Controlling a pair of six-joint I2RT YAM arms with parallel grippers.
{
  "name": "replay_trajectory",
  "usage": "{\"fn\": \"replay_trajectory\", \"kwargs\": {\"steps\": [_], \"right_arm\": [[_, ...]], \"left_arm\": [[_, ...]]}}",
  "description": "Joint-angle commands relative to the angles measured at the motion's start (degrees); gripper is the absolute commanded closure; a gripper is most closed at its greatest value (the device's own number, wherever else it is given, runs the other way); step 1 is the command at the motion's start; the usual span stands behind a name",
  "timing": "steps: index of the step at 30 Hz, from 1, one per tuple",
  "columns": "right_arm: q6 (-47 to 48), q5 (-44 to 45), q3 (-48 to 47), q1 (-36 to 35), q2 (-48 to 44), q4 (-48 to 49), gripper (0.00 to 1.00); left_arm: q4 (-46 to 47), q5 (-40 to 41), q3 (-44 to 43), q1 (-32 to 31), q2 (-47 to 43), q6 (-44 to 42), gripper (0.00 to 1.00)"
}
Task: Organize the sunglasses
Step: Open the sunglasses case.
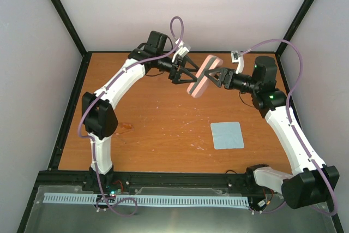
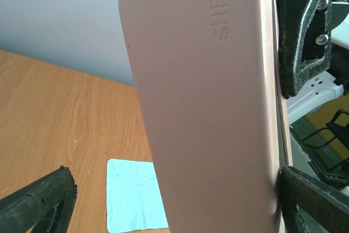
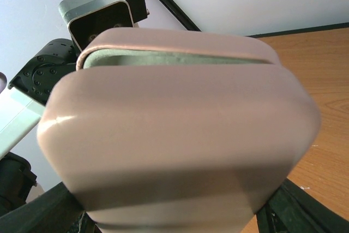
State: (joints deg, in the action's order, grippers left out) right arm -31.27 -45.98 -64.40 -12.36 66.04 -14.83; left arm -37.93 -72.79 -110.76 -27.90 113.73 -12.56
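A pink case (image 1: 203, 76) hangs in the air over the back of the table, tilted on its long axis. My right gripper (image 1: 214, 77) is shut on its right end. In the right wrist view the case (image 3: 180, 124) fills the frame, its lid slightly ajar on a green lining. My left gripper (image 1: 190, 71) stands open at the case's left side. In the left wrist view the case (image 2: 207, 107) sits between the wide-spread fingers (image 2: 38, 203), close to the right one. A faint amber shape, seemingly the sunglasses (image 1: 125, 127), lies on the table by the left arm's elbow.
A light blue cloth (image 1: 227, 135) lies flat on the wooden table, right of centre, and shows under the case in the left wrist view (image 2: 133, 195). Black frame posts and white walls close in the table on three sides.
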Motion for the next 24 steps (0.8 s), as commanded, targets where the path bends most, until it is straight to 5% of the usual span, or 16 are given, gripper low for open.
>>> {"fn": "replay_trajectory", "kwargs": {"steps": [1, 13, 24], "right_arm": [[-1.7, -9.5, -0.6, -0.9, -3.4, 3.2, 0.69], [0.0, -5.7, -0.6, -0.9, -4.9, 0.5, 0.7], [-4.7, -2.5, 1.8, -0.7, -1.2, 13.4, 0.74]], "left_arm": [[-0.7, 9.6, -1.3, 0.6, 0.7, -3.6, 0.0], [-4.0, 9.2, -7.9, 6.5, 1.2, -3.0, 0.0], [-9.1, -2.0, -1.6, 7.6, -6.0, -6.8, 0.02]]}}
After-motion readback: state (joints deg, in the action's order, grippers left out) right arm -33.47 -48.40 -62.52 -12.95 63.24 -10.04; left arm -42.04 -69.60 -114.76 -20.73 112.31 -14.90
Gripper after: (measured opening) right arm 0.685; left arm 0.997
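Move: The right hand holds the slightly open sunglasses case; its middle lies about 5 cm to the left hand's right, 1 cm back and level, and some 3 cm left and 1 cm ahead of the right hand. From the left hand, the blue cloth lies about 16 cm right, 15 back and 32 below; the sunglasses about 29 cm left, 12 back and 31 below. Left hand, fingertip at the case's seam, sweeps about 8 cm forward-left, then back and up; right draws case back. ##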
